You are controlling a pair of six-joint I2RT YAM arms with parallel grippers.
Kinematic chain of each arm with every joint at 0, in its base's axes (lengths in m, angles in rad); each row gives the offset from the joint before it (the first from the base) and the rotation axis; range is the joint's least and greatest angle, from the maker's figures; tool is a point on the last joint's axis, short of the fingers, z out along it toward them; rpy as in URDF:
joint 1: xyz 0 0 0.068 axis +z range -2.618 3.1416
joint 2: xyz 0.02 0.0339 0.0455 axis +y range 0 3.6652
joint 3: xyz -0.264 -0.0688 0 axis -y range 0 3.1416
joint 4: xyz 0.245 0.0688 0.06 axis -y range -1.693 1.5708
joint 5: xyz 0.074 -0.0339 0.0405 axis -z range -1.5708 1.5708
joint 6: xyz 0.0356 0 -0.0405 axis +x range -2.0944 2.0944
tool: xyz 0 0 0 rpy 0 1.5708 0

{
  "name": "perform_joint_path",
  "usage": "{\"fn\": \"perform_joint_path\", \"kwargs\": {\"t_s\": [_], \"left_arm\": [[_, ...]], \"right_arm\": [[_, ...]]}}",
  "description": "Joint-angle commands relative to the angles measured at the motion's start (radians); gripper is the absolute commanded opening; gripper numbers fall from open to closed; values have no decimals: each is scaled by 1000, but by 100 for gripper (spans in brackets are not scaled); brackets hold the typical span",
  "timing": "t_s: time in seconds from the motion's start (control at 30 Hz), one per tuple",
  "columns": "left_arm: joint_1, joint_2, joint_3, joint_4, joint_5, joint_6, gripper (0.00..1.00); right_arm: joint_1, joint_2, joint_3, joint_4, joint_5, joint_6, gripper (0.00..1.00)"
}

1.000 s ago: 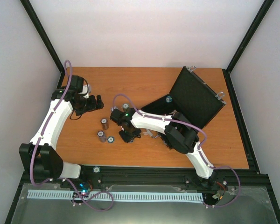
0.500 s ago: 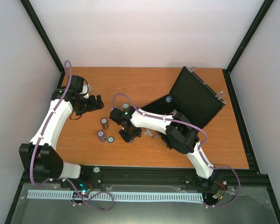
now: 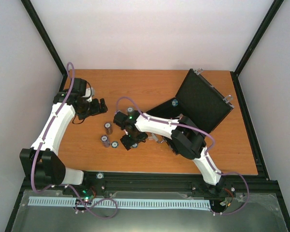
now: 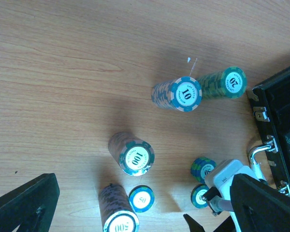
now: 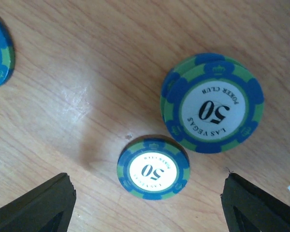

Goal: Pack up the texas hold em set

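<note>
The black case (image 3: 203, 99) of the texas hold em set lies open at the right, lid raised; its latched edge (image 4: 275, 104) shows in the left wrist view. Chip stacks stand left of it: a 10 stack (image 4: 186, 93), a 20 stack (image 4: 230, 82), a 100 stack (image 4: 135, 157) and a 500 stack (image 4: 117, 220). My right gripper (image 5: 150, 195) is open low over the table, its fingers either side of a single 50 chip (image 5: 153, 168), with a short 50 stack (image 5: 211, 102) just beyond. My left gripper (image 3: 99, 106) hangs open and empty at the far left.
Another loose 50 chip (image 4: 141, 198) lies beside the 500 stack. Two small stacks (image 3: 108, 128) stand just left of my right gripper (image 3: 129, 141). Black frame posts and white walls border the wooden table (image 3: 232, 154).
My right gripper's jaws have spread wide and its head has stayed in place. The left arm has stayed still.
</note>
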State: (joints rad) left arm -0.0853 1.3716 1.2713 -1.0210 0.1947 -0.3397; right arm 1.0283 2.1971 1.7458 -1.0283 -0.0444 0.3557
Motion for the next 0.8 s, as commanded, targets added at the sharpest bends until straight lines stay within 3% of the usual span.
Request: {"fn": "perform_joint_path", "kwargs": {"t_s": [0.0, 0.2, 0.37, 0.57, 0.77], "left_arm": [[-1, 4, 12, 5, 2, 14, 100], [-1, 3, 13, 2, -3, 16, 100], [-1, 2, 4, 4, -1, 16, 100], [-2, 2, 4, 4, -4, 18, 100], [-1, 4, 5, 4, -4, 19, 100]], "right_arm": [[6, 55, -14, 31, -17, -8, 83], [10, 60, -64, 57, -29, 7, 72], [10, 64, -95, 68, -28, 8, 48], [10, 56, -93, 68, -22, 10, 36], [11, 42, -57, 45, -4, 9, 34]]}}
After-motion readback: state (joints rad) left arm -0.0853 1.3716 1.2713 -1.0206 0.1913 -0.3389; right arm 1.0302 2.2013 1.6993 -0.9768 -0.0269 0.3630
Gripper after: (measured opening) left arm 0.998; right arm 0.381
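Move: The lower 50 chip lies right under the open right fingers, about 2 cm below. The taller 50 pile touches it, some 4 cm farther out from the hand; the lone 50 chip lies about 9 cm to the left and level with the hand. The purple 100 stack is roughly 14 cm left and 1 cm ahead. From the left hand the lower 50 chip is about 9 cm back, 16 cm right and 18 cm down. Lower the right gripper straight down about 1.5 cm onto the lower 50 chip, beside the taller pile, keeping the fingers pointed down. As it nears the table, close the fingers from wide open to less than half, easing a touch to the right, until they pinch the chip across its rim; then hold there. ##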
